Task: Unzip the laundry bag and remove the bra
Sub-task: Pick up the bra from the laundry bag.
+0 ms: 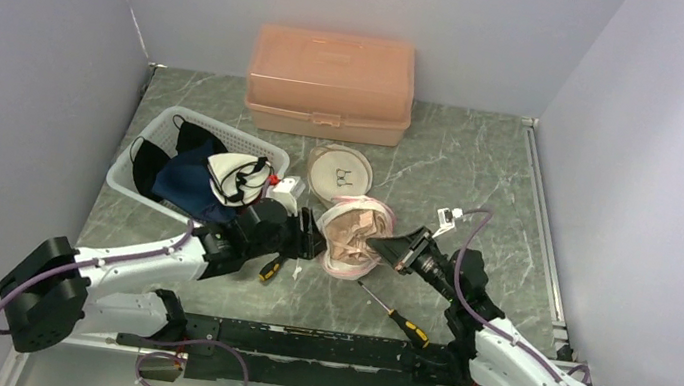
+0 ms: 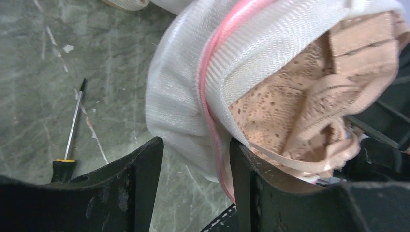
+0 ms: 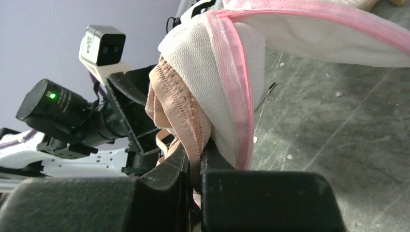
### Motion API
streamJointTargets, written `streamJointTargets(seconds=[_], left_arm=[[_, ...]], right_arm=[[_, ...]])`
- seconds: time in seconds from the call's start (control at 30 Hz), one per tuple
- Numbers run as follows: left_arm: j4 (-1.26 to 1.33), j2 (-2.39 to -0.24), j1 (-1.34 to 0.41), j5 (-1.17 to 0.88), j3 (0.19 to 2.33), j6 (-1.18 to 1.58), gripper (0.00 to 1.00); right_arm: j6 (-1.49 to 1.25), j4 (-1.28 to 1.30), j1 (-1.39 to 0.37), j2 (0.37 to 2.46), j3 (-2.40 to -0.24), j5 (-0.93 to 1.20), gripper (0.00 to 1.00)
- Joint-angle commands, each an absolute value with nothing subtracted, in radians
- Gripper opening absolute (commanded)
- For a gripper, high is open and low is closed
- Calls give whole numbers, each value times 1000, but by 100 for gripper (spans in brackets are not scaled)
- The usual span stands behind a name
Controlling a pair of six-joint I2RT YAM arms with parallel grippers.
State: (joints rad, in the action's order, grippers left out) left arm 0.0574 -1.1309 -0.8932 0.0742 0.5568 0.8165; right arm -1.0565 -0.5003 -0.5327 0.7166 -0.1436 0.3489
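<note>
The white mesh laundry bag (image 1: 340, 265) with a pink zipper edge lies at the table's middle, its mouth gaping. The beige lace bra (image 1: 353, 227) shows inside. My left gripper (image 1: 310, 236) is at the bag's left side. In the left wrist view it (image 2: 196, 164) stands open, and the bag's (image 2: 179, 87) rim hangs between the fingers against the right one, with the bra (image 2: 290, 106) beyond. My right gripper (image 1: 382, 249) reaches in from the right. In the right wrist view it (image 3: 196, 154) is shut on the bra's (image 3: 174, 106) beige band, with the bag's (image 3: 212, 87) mesh draped beside it.
A peach plastic box (image 1: 331, 85) stands at the back. A white basket (image 1: 157, 127) of dark clothes sits at the left. A round lid (image 1: 340, 173) lies behind the bag. One screwdriver (image 1: 396, 317) lies in front of the bag, another (image 1: 272, 269) under my left wrist.
</note>
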Motion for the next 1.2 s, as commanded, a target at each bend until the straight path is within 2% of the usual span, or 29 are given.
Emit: streamJointTargets(seconds=[0.0, 0.27, 0.53, 0.77, 0.93, 1.17], left_arm=[[145, -1109, -895, -30, 528, 873, 59], [342, -1212, -889, -156, 481, 939, 56], [509, -1219, -863, -217, 428, 1021, 64], [360, -1048, -853, -99, 371, 1059, 79], [371, -984, -854, -120, 379, 1053, 80], [428, -1072, -875, -161, 450, 1022, 81]], right_arm=[[-1106, -735, -530, 736, -115, 291, 0], [-1175, -882, -530, 763, -95, 293, 0], [-1164, -821, -529, 682, -88, 206, 0], [-1124, -626, -529, 557, -86, 71, 0], [-1174, -684, -526, 596, -74, 55, 0], [-1236, -811, -527, 688, -70, 95, 0]])
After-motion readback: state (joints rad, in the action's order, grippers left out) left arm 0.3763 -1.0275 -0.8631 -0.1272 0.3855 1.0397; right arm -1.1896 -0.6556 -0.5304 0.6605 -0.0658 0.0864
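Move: The bra shows in the open laundry bag, which wraps round it on all sides; its middle lies about 7 cm right of the empty left hand and 2 cm ahead, at nearly the same height. The right hand already pinches bra and bag, with the bra's middle 4 cm to its left, 1 cm ahead and 3 cm below. From the left hand, the round case lies 17 cm ahead and 2 cm right, the near screwdriver 9 cm left and level with it, both some 12 cm below. The left hand, already half open at the bag's near rim, slips back and some 3 cm to the right with a small dip, then climbs about 5 cm and drifts back a little left, rolling some 20 degrees left side down and spreading its fingers wider, so that it stands clear of the rim. Meanwhile the right hand keeps its pinch on bra and bag, lifts them about 4 cm and sinks again by half of that, carrying them 3 cm forward and 3 cm right, away from the left fingers, as it turns roughly 15 degrees clockwise. ##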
